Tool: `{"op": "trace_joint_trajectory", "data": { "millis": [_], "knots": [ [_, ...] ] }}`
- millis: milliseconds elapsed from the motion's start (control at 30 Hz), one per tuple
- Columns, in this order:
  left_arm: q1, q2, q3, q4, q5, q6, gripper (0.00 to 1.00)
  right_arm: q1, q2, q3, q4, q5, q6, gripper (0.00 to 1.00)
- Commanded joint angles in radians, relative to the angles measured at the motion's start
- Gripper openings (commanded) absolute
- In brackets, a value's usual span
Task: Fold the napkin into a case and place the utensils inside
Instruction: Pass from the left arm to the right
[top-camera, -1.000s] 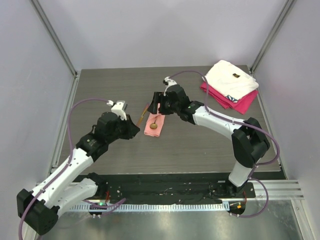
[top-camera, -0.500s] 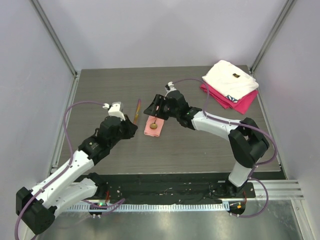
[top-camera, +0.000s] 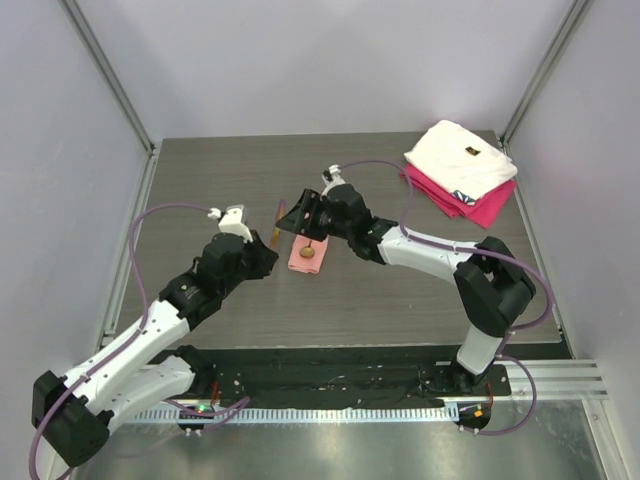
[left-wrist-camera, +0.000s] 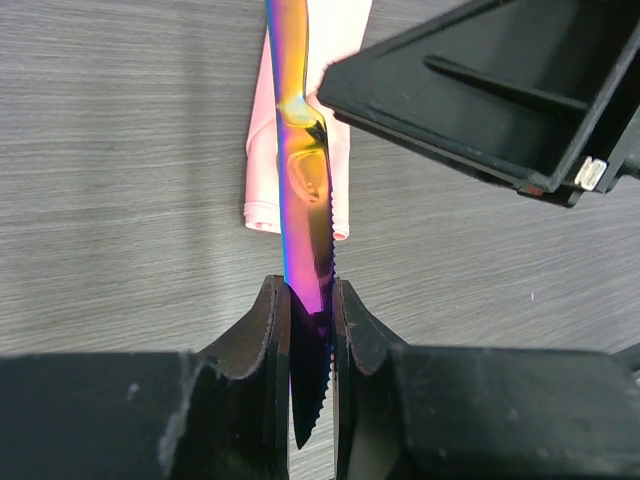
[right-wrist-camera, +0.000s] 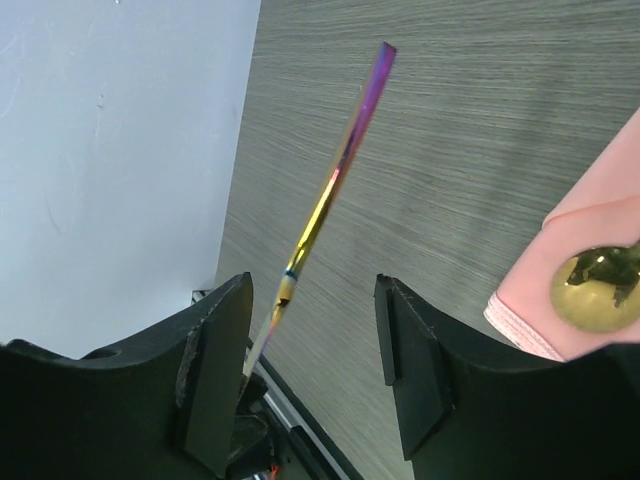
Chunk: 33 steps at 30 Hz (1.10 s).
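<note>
The salmon-pink napkin (top-camera: 300, 263) lies folded into a narrow strip mid-table, and a gold spoon bowl (top-camera: 309, 252) rests on it. My left gripper (top-camera: 267, 253) is shut on the serrated blade of an iridescent purple-gold knife (top-camera: 276, 222), whose handle points away from me. In the left wrist view the knife (left-wrist-camera: 300, 150) runs up from my left gripper (left-wrist-camera: 310, 290) across the napkin (left-wrist-camera: 258, 185). My right gripper (top-camera: 293, 218) is open, one jaw on each side of the knife's handle. The right wrist view shows the knife (right-wrist-camera: 335, 175) close to the left jaw of my right gripper (right-wrist-camera: 313, 290), with the napkin (right-wrist-camera: 600, 225) and spoon (right-wrist-camera: 592, 282) at the right.
A folded white cloth (top-camera: 462, 158) lies on a folded magenta cloth (top-camera: 482, 207) at the table's back right corner. Grey walls stand close on the left, back and right. Both arms meet just left of the table's middle.
My right gripper has swung left off the napkin and come round the knife handle, its jaws narrowing a little. My left arm drew back slightly and turned the knife straighter.
</note>
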<state>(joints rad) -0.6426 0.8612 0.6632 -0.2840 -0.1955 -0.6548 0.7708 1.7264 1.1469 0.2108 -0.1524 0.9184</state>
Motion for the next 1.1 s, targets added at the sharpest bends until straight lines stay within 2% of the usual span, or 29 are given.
{"op": "trace_joint_trajectory", "data": {
  "millis": [0,100,133,167,300,467,567,600,667,733,767,833,867,933,967,1067],
  "knots": [
    [-0.008,0.019,0.038,0.089,0.021,-0.002,0.0,0.005,0.039,0.057,0.064,-0.024,0.033,0.56],
    [-0.011,0.018,0.05,0.085,0.018,0.014,0.0,0.004,0.061,0.06,0.104,-0.052,0.057,0.42],
    [-0.011,0.018,0.053,0.086,0.016,0.012,0.0,0.004,0.065,0.059,0.12,-0.065,0.071,0.29],
    [-0.012,0.018,0.055,0.091,0.024,0.014,0.0,0.004,0.071,0.063,0.151,-0.076,0.077,0.25],
    [-0.019,0.013,0.067,0.091,0.019,0.032,0.0,0.005,0.098,0.094,0.153,-0.108,0.1,0.29],
    [-0.026,0.013,0.058,0.094,0.036,0.023,0.0,0.005,0.102,0.08,0.203,-0.121,0.138,0.26],
    [-0.029,0.004,0.053,0.106,0.051,0.035,0.02,0.004,0.11,0.074,0.239,-0.153,0.157,0.09],
    [-0.029,0.001,0.053,0.106,0.051,0.038,0.05,0.004,0.11,0.077,0.234,-0.16,0.158,0.01],
    [-0.028,0.002,0.061,0.115,0.06,0.05,0.17,-0.002,0.111,0.08,0.236,-0.193,0.172,0.01],
    [-0.028,0.015,0.075,0.106,0.108,0.058,0.25,-0.014,0.108,0.08,0.237,-0.223,0.162,0.01],
    [-0.028,0.021,0.093,0.097,0.123,0.069,0.39,-0.019,0.104,0.082,0.231,-0.251,0.149,0.01],
    [-0.025,0.021,0.104,0.062,0.152,0.075,0.45,-0.03,0.079,0.071,0.226,-0.269,0.105,0.01],
    [-0.023,0.016,0.107,0.056,0.157,0.073,0.55,-0.031,0.072,0.067,0.229,-0.289,0.096,0.01],
    [-0.009,-0.007,0.116,0.046,0.186,0.066,0.68,-0.044,0.056,0.044,0.254,-0.321,0.079,0.01],
    [0.016,-0.014,0.134,0.042,0.214,0.063,0.84,-0.044,0.052,0.033,0.262,-0.335,0.074,0.01],
    [0.082,-0.021,0.188,-0.015,0.264,0.055,0.89,-0.053,0.021,-0.028,0.3,-0.377,0.07,0.01]
  ]
}}
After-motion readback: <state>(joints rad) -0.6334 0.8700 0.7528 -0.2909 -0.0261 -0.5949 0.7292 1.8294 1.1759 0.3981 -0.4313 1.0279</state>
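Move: The knife is pinched near its blade tip in the left hand. Its middle lies about 5 cm ahead of that hand, 1 cm to its right and about 1 cm lower. From the open right hand the knife's middle is some 3 cm to the left, 2 cm back and about level. The folded napkin lies roughly 9 cm ahead of the right hand, 4 cm to its right and 16 cm below, with the spoon bowl on it 6 cm ahead and 3 cm right. The right fingers close from over half open to nearly shut, pinching the knife by its handle near the blade after the hand goes about 3 cm left and rolls some 10 degrees. The left hand holds almost still until then, opens wide to let go of the blade, and lifts about 4 cm while shifting some 2 cm right. Meanwhile the right hand keeps its grip, rises slightly and turns roughly 10 degrees counter-clockwise. ##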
